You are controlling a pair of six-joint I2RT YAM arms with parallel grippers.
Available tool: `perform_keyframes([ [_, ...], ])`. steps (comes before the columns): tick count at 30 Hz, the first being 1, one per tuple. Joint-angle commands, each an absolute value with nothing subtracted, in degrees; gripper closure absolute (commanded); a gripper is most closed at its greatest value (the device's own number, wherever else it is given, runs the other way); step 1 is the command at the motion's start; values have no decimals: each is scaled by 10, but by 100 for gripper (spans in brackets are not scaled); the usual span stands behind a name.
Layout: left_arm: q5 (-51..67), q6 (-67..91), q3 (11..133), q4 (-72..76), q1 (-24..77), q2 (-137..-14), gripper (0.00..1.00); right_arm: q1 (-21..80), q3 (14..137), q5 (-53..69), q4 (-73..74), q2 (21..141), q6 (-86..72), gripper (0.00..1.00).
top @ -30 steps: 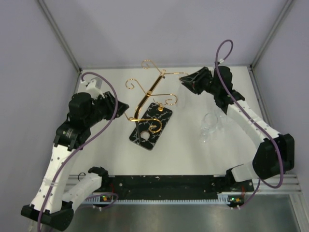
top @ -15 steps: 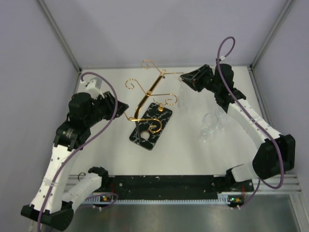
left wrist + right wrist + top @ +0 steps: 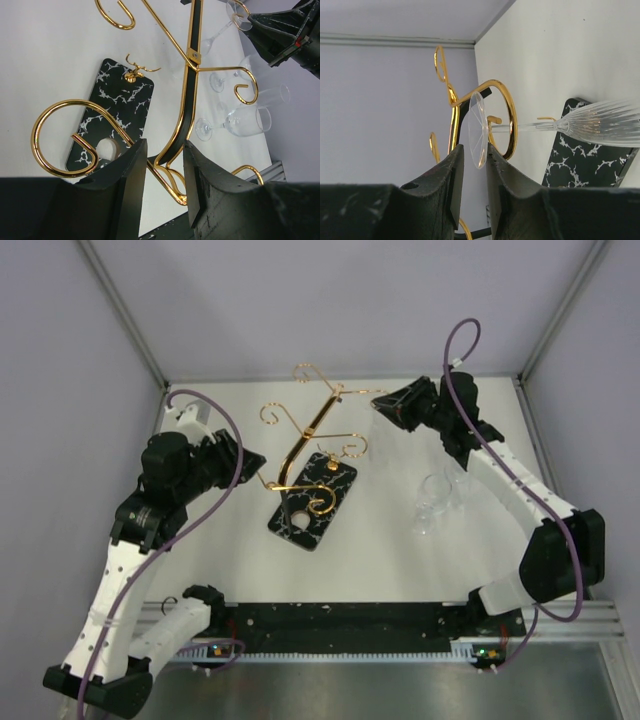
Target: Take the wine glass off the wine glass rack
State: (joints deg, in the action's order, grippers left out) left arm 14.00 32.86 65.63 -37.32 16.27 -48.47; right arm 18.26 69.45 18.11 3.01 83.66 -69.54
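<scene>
The wine glass rack (image 3: pixel 300 440) is a gold wire stand on a black marbled base (image 3: pixel 312 502) at mid-table. A clear ribbed wine glass (image 3: pixel 600 122) hangs on its far right scroll arm (image 3: pixel 511 120). Its stem passes through the gold loop, and its round foot (image 3: pixel 477 130) sits between my right fingers. My right gripper (image 3: pixel 378 402) is closing on that foot (image 3: pixel 475 150). My left gripper (image 3: pixel 258 468) straddles the rack's lower left wire arm (image 3: pixel 165 150). The hanging glass also shows in the left wrist view (image 3: pixel 215 36).
Two more clear glasses (image 3: pixel 435 502) stand upright on the table right of the rack, under my right arm; they also show in the left wrist view (image 3: pixel 245 120). Purple walls close in the back and sides. A black rail runs along the near edge.
My right gripper has edged slightly left and back, toward the rack's right arm. The left arm and the rack have not moved.
</scene>
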Motion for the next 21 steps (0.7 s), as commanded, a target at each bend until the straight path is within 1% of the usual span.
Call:
perform_keyframes([
  [1,132,318,656,-362,164,-471,60,174,717,170,21,837,-686,78],
  [8,129,317,655,-361,164,-473,60,165,710,166,21,831,-686,99],
  [9,131,317,656,-362,164,-473,60,164,708,167,21,830,-686,100],
  [21,130,314,661,-367,163,-473,59,149,691,149,28,791,-675,100],
])
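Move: Just beyond the right fingertips, about 2 cm ahead and 2 cm to the left at fingertip height, is the foot of the wine glass, sitting on the rack's top hook about 1 cm lower. The bowl hangs straight under the foot, some 14 cm below the hand; the top of the rack's post stands roughly 8 cm left and 3 cm ahead. From the left hand, the foot lies around 23 cm right and 15 cm farther out, about level. Closing from about a quarter open to shut, the right fingers pinch the near edge of the wine glass's foot. The hand holds place while they shut, then draws about 1.5 cm to its right, away from the post, sinking a touch, with hardly any turn of the wrist. ##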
